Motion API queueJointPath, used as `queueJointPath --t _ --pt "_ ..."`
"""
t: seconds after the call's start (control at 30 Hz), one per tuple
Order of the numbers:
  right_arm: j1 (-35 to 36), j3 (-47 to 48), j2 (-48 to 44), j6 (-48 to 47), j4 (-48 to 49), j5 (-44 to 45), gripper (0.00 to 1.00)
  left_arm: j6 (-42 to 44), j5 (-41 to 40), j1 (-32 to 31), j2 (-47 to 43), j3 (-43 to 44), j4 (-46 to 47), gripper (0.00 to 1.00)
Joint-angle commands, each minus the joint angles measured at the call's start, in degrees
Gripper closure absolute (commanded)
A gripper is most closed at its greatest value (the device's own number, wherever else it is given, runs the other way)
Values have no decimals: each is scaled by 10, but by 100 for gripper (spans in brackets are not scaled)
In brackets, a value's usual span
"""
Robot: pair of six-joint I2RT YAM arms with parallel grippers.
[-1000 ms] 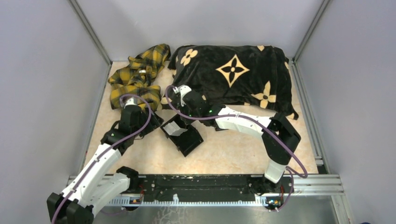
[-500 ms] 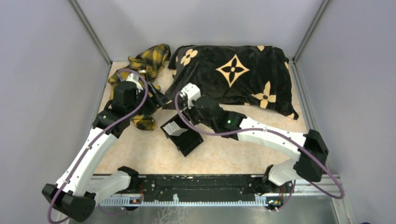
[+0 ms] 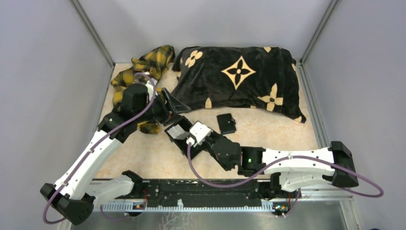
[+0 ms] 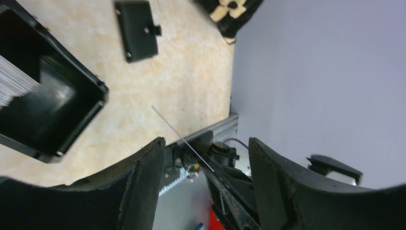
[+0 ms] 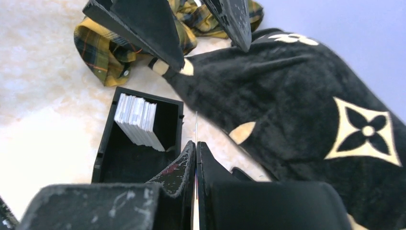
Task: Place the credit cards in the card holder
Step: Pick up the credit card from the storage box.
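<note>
The card holder is a small flat black case lying closed on the table in front of the blanket; it also shows in the left wrist view. A stack of pale credit cards stands on edge in a black tray; the stack also shows in the right wrist view. My right gripper is shut on one thin card, seen edge-on, beside the tray. My left gripper is open and faces that card, with the card's free edge short of its jaws.
A black blanket with tan flower shapes covers the back of the table. A yellow plaid cloth lies bunched at the back left. Grey walls close in the left, right and back sides.
My right arm pulled back from the blanket's edge toward the near side and now sits by the tray. The card holder came into view. My left gripper swung right toward the tray.
</note>
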Motion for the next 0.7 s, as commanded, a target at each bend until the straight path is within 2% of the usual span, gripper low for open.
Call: queueJointPath --t 0.0,0.2,0.4,0.67 --pt "53 -32 -21 -142 168 126 100 -48 38 -31 -5 10 -1 30" --pt "104 -77 -8 -283 316 184 100 -70 34 -73 -6 -1 0 30" --pt "141 -105 15 -388 449 202 100 -80 28 -101 2 -12 0 31" --pt "174 -100 37 -420 469 196 100 -83 32 -107 32 -20 38 36"
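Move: The credit card to be taken is held upright on edge in the right gripper's fingertips, about 4 cm to the left gripper's right, some 2 cm back and roughly 5 cm below. From the left gripper, the storage box's middle is about 2 cm ahead, in line sideways and 23 cm below; the card holder is about 8 cm ahead, 15 cm right and 24 cm below. From the right hand, the left gripper is roughly 4 cm ahead, 5 cm left and 5 cm above. Bring the open left gripper back and to the right, about 5 cm each way, turning slightly clockwise and dipping a little at the end so its fingers straddle the credit card. Meanwhile keep the card pinched in the right gripper, draw it back and raise it about 4 cm each, and tilt its fingertips up by some 25 degrees. ##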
